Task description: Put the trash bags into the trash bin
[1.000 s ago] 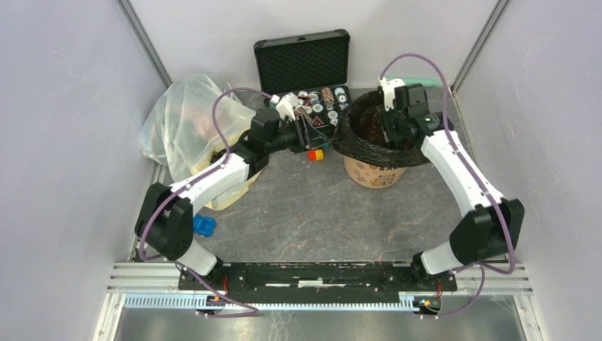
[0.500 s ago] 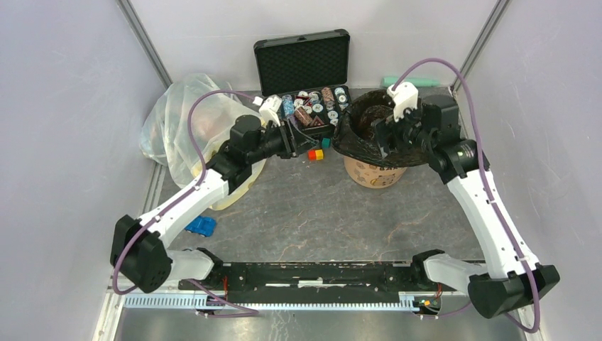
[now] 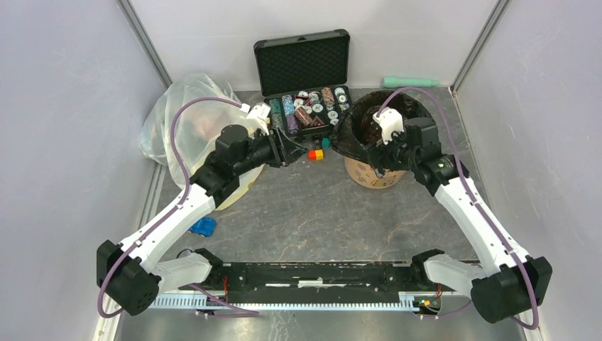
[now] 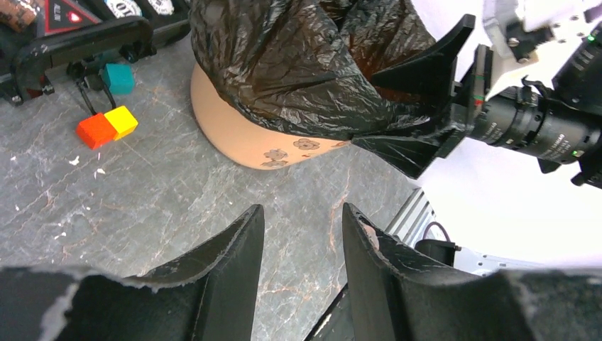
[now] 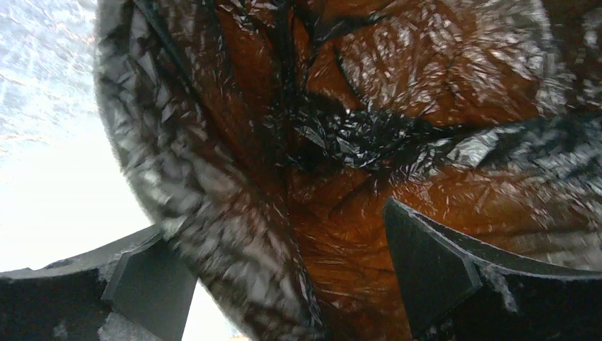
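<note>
The trash bag (image 3: 353, 144) is glossy black crinkled plastic. It lines the trash bin (image 3: 378, 175), a peach-orange bucket, and folds out over the rim. The left wrist view shows the bag (image 4: 298, 64) hanging over the bin's printed side (image 4: 245, 142). My right gripper (image 5: 284, 259) is open at the bin's near rim, one finger (image 5: 145, 284) outside and one inside, with the bag-covered rim (image 5: 234, 241) loose between them. My left gripper (image 4: 302, 224) is open and empty above the table, left of the bin. Seen from above, the left gripper (image 3: 289, 147) points toward the bin.
An open black case (image 3: 302, 62) of chips stands at the back. A large translucent bag (image 3: 177, 124) lies at the left. Small red and yellow blocks (image 3: 315, 153) sit between my left gripper and the bin. A blue object (image 3: 204, 226) lies front left, a green cylinder (image 3: 412, 82) at back right.
My right gripper opened wide and came from over the bin's middle to its near rim. My left arm drew back to the left, away from the bin.
</note>
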Action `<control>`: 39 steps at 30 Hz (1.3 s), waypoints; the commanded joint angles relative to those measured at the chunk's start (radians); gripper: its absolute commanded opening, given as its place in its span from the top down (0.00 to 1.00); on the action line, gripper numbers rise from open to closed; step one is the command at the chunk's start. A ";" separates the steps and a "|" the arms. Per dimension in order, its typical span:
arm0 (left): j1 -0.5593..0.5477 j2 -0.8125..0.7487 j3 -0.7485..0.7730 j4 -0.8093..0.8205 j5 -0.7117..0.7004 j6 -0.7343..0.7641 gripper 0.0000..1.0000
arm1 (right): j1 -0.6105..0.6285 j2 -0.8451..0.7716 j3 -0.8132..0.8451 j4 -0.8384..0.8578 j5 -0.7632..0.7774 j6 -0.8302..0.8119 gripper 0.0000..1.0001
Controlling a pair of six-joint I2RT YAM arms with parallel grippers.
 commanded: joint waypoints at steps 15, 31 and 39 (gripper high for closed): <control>0.006 -0.126 -0.017 -0.144 -0.121 0.069 0.40 | 0.002 0.160 0.178 0.091 0.093 0.034 0.02; 0.016 -0.390 -0.026 -0.379 -0.353 0.134 0.07 | 0.003 -0.326 0.005 0.209 0.203 0.119 0.02; 0.016 -0.503 -0.169 -0.415 -0.423 0.121 0.00 | 0.001 -0.729 -0.478 0.440 0.557 0.382 0.02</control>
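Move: The near rim of the black trash bag, draped over the trash bin, passes between the right hand's open fingers, about 2 cm ahead and 3 cm below. The bin's middle lies some 11 cm ahead, 1 cm to the right and 12 cm below; the red-yellow blocks stand about 15 cm ahead and 18 cm left, on the table. From the left hand the rim is level ahead, roughly 20 cm right and 8 cm below. Straddling the bag's near rim with wide-open fingers, the right hand nudges it forward about 5 cm, then lifts some 15 cm clear, swings back and to the right, and starts sinking, fingers tilting up about 30 degrees and turning clockwise. The left hand withdraws leftward and somewhat back from the bin, turning counter-clockwise, its half-open fingers opening fully. ##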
